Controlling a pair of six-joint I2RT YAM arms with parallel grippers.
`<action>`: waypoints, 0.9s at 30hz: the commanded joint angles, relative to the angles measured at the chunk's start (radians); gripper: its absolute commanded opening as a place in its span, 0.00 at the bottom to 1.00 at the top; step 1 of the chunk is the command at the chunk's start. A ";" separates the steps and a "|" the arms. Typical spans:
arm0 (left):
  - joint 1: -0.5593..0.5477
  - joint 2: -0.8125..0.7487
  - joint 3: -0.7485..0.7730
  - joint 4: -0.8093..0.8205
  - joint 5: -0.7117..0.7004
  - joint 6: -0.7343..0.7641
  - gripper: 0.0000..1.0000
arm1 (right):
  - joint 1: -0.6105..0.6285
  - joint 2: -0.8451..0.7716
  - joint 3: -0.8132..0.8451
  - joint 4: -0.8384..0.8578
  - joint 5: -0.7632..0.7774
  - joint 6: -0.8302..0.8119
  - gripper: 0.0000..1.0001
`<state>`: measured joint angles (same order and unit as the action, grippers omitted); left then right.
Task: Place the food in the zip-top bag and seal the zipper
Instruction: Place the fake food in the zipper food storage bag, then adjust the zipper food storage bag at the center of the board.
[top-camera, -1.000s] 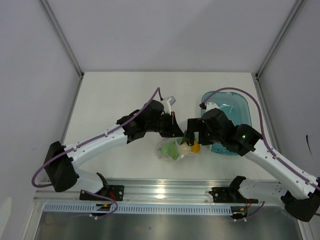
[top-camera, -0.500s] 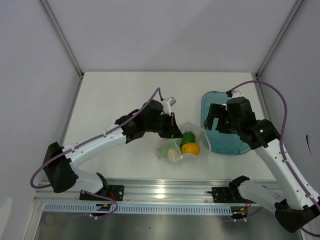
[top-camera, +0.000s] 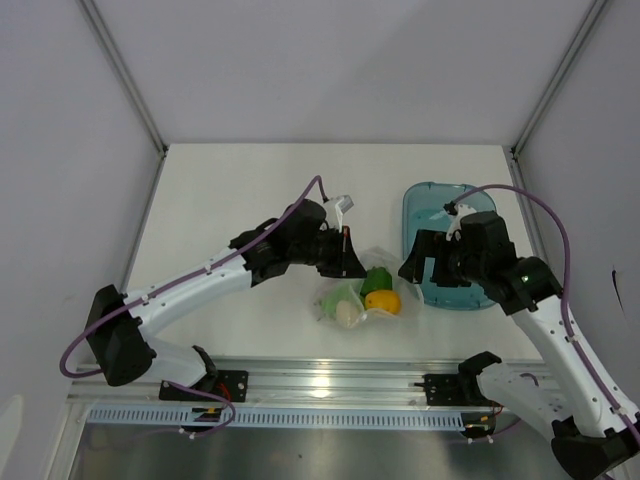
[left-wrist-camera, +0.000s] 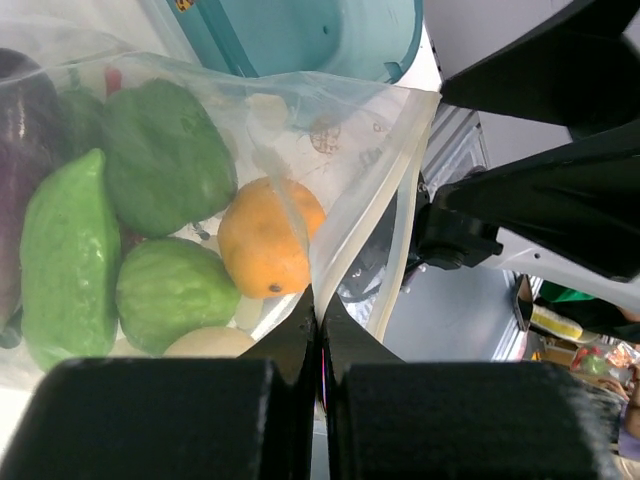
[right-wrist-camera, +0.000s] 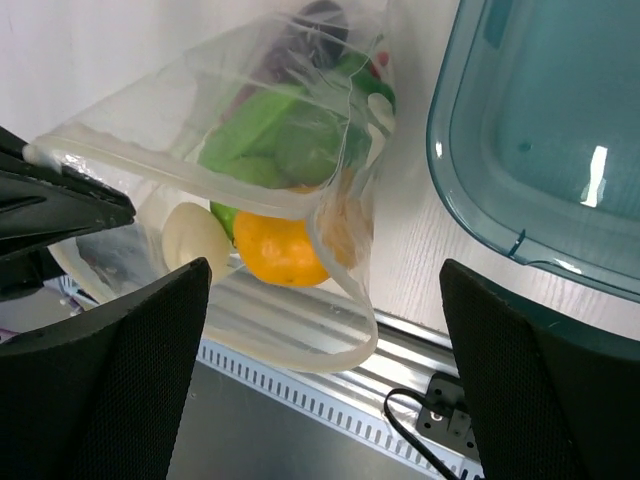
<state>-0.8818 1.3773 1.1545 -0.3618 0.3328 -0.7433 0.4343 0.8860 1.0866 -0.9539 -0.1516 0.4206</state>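
Observation:
The clear zip-top bag (top-camera: 358, 297) lies at the table's near edge with its mouth gaping toward the rail. Inside it sits the food: a yellow-orange fruit (right-wrist-camera: 280, 250), a green pepper (left-wrist-camera: 170, 160), a green cucumber (left-wrist-camera: 65, 260), a cream piece (right-wrist-camera: 195, 240) and a purple piece (left-wrist-camera: 18, 130). My left gripper (top-camera: 351, 267) is shut on the bag's rim, pinching the zipper strip (left-wrist-camera: 345, 240) between its jaws (left-wrist-camera: 320, 315). My right gripper (top-camera: 422, 268) hangs wide open to the right of the bag, holding nothing (right-wrist-camera: 320, 370). The other lip of the zipper (right-wrist-camera: 365, 335) curls loose in a loop.
The teal-blue translucent tray (top-camera: 470, 215) stands at the right, just beyond the bag and partly under my right wrist. The metal rail (top-camera: 330, 385) runs along the near edge right below the bag's mouth.
My right gripper has drawn back from the bag's mouth to the right, toward the tray. The yellow-orange fruit now lies uncovered in the bag. The left gripper has kept its hold.

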 joint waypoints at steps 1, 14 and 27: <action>0.007 -0.047 0.043 0.035 0.045 -0.011 0.01 | 0.012 -0.002 -0.043 0.058 -0.043 -0.031 0.96; 0.007 -0.078 0.014 0.021 0.061 -0.001 0.00 | 0.104 0.234 -0.015 0.178 0.070 -0.029 0.22; -0.022 -0.158 -0.163 0.161 0.062 -0.103 0.01 | 0.207 0.571 0.409 0.126 -0.020 -0.057 0.19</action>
<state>-0.8883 1.2678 1.0248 -0.2939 0.3962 -0.7898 0.6147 1.3930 1.4284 -0.8047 -0.1402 0.3878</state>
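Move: The free right-hand rim of the zip-top bag's open mouth hangs about 2 cm ahead of the right gripper, 3 cm to its left and 6 cm below. The orange food in the bag lies roughly 3 cm back, 6 cm left and 13 cm below; the green pepper some 2 cm ahead and 7 cm left. The teal tray sits about 13 cm ahead and 13 cm right. From the left gripper, that rim is roughly 5 cm ahead and 8 cm right. Sink the open right gripper about 6 cm onto the bag's free rim, easing left and forward, and shut the fingers to pinch the plastic there. Then pull that rim up nearly 8 cm while carrying it forward and left. Keep the left gripper shut on its side of the mouth, raise it slightly, then draw it back some 2 cm, away from the right hand. ##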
